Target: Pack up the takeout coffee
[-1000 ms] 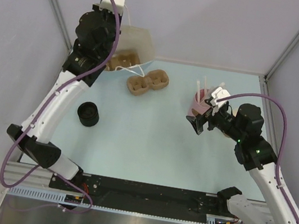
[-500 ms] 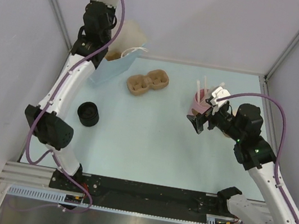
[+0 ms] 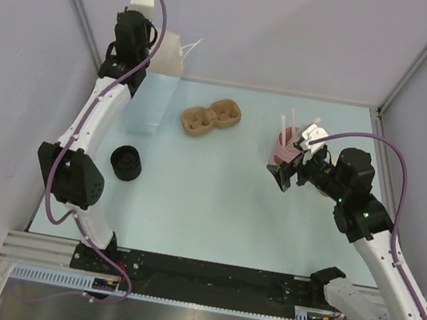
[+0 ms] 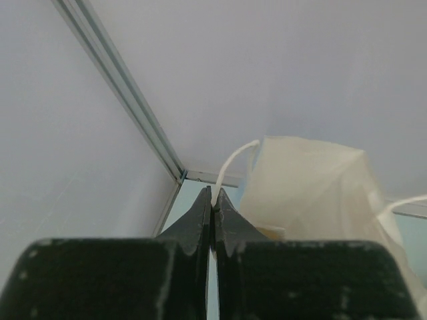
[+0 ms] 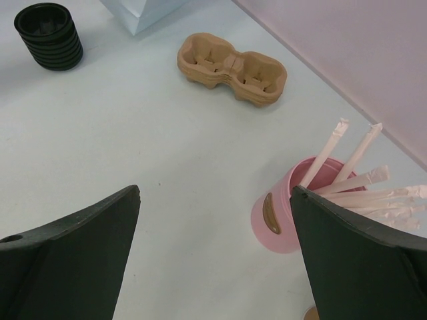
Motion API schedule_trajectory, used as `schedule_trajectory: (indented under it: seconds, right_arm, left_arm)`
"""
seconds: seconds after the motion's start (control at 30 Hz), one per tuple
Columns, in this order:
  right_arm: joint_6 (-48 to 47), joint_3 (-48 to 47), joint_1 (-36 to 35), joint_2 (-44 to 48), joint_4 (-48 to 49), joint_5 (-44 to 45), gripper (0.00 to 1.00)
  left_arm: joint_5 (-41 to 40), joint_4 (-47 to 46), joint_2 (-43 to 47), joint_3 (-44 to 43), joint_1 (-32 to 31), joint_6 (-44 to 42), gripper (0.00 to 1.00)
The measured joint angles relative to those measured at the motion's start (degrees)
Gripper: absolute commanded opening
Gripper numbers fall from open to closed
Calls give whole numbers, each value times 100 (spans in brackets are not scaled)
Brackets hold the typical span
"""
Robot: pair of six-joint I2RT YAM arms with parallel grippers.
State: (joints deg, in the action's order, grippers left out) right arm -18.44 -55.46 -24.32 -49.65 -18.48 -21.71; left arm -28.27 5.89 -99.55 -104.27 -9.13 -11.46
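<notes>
My left gripper (image 4: 213,195) is shut on the thin white cord handle (image 4: 232,163) of a pale blue paper bag (image 3: 153,90). The left arm (image 3: 128,33) is raised at the back left corner and the bag hangs or stands upright under it, its cream inside (image 4: 313,187) showing in the left wrist view. My right gripper (image 5: 213,190) is open wide over bare table beside the pink cup of straws (image 5: 287,213), with nothing between its fingers. The takeout coffee is hidden; only a tan sliver (image 5: 308,313) shows at the bottom edge of the right wrist view.
A stack of black lids (image 3: 125,162) sits at the left of the table. A brown two-cup pulp carrier (image 3: 212,118) lies at the back centre. The pink cup (image 3: 284,147) stands right next to my right gripper (image 3: 283,171). Walls close off the back and sides.
The left arm has lowered and swung back to the corner, pulling the bag from a tilted, open-mouthed lie up to upright. The right arm has not moved.
</notes>
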Motion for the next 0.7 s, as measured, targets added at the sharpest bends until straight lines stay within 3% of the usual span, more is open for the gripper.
schedule_trajectory:
  seconds: [0.23,0.47,0.7]
  right_arm:
    - [0,2,39,0,0,-24,100]
    - [0,7,57,-2,0,-63,100]
    - [0,17,68,-31,-2,-83,100]
  left_arm:
    - [48,-114,0,717,166,227,23]
    - [146,-122,35,837,562,520,35]
    - [205,-107,291,1097,763,662,57]
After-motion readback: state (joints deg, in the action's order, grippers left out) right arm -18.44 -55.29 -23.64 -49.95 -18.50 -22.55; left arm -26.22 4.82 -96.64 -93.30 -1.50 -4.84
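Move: The left hand holds one handle of the bag. The bag's middle hangs about 20 cm below it, roughly 4 cm ahead and 6 cm right. Its standing spot in the table's far left corner lies some 40 cm down, 2 cm ahead and 4 cm left. The black stack is about 18 cm back and 1 cm left, the cup carrier 4 cm ahead and 22 cm right. For the right hand, that spot is about 28 cm ahead and 44 cm left. Straight down first, about 6 cm, the left hand lowers the bag by its handle towards the far left corner. Then, staying at that height, it shifts some 6 cm to its left and turns slightly counter-clockwise while its fingers spread from nearly shut to about half open, loosening the handle, which still lies at the inner side of the left finger. ##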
